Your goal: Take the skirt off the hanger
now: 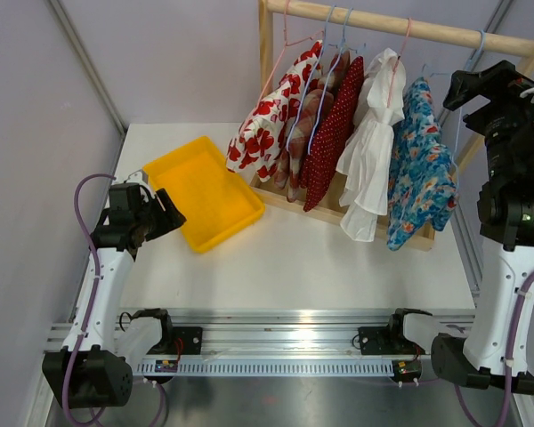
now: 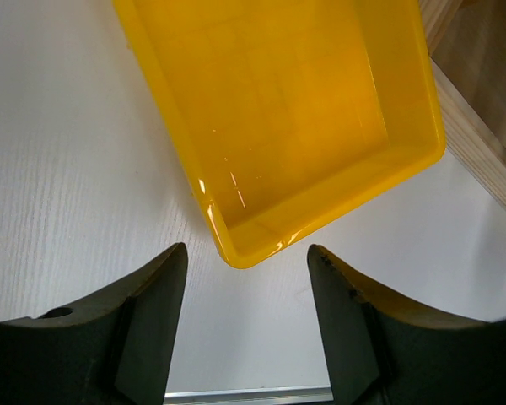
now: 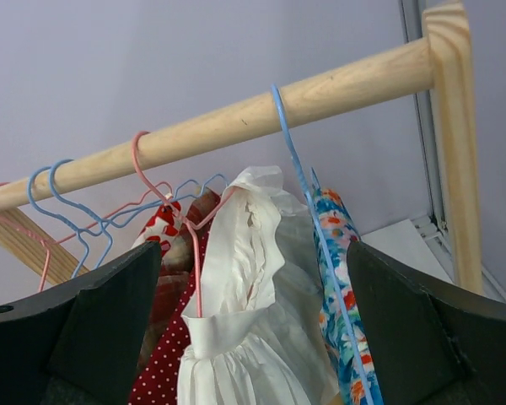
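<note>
Several garments hang on wire hangers from a wooden rail (image 1: 400, 27): red-and-white floral (image 1: 267, 129), red polka-dot (image 1: 334, 133), white (image 1: 374, 160) and blue floral (image 1: 423, 169). I cannot tell which one is the skirt. My right gripper (image 1: 456, 89) is open, raised by the rail's right end (image 3: 236, 122). Between its open jaws (image 3: 253, 249) I see the white garment (image 3: 253, 337) on a pink hanger (image 3: 190, 245) and the blue floral one (image 3: 341, 253) on a blue hanger (image 3: 299, 177); it touches nothing. My left gripper (image 1: 169, 216) is open and empty, low over the table.
An empty yellow tray (image 1: 205, 191) lies on the white table left of the rack, and its near corner (image 2: 244, 253) sits just ahead of my left gripper (image 2: 247, 253). The rack's wooden base (image 1: 338, 209) and right upright (image 3: 451, 143) border the garments.
</note>
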`<move>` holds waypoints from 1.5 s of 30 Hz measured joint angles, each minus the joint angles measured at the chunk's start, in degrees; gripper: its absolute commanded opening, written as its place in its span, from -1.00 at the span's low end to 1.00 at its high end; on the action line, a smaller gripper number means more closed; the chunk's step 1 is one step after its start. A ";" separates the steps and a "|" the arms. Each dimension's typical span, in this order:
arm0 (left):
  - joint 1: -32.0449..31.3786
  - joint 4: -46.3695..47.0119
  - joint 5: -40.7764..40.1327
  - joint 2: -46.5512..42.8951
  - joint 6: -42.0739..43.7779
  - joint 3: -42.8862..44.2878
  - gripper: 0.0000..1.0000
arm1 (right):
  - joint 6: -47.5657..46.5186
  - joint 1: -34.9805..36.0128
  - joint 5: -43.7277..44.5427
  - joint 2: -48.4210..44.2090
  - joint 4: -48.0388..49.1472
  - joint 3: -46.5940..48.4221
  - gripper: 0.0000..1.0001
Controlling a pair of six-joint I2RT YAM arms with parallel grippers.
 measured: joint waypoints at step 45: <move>-31.63 1.29 -2.19 20.24 8.85 61.66 0.98 | 4.83 0.28 -3.58 -1.46 -6.80 -3.89 -1.00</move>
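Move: Some 10 cm ahead of the right hand, 12 cm below and 1 cm right hangs the near arm of the skirt's blue hanger; from the left hand it lies about 60 cm right, 15 cm ahead and 26 cm up. Counted from the right hand, the floral skirt's middle is roughly 14 cm ahead, level sideways, 22 cm down; the white dress is 14 cm ahead, 8 cm left, 20 cm down; the rod runs 14 cm ahead, straight in front, 9 cm up. Dipping forward and down about 12 cm under the rod, fingers tipping down, the right hand shuts on the blue wire of the hanger, then, keeping the pinch, draws it back some 10 cm and up 7 cm, tipping partly level again. Late on, the left hand shoots up about 35 cm and right towards the clothes, raising its fingers and opening wide. ##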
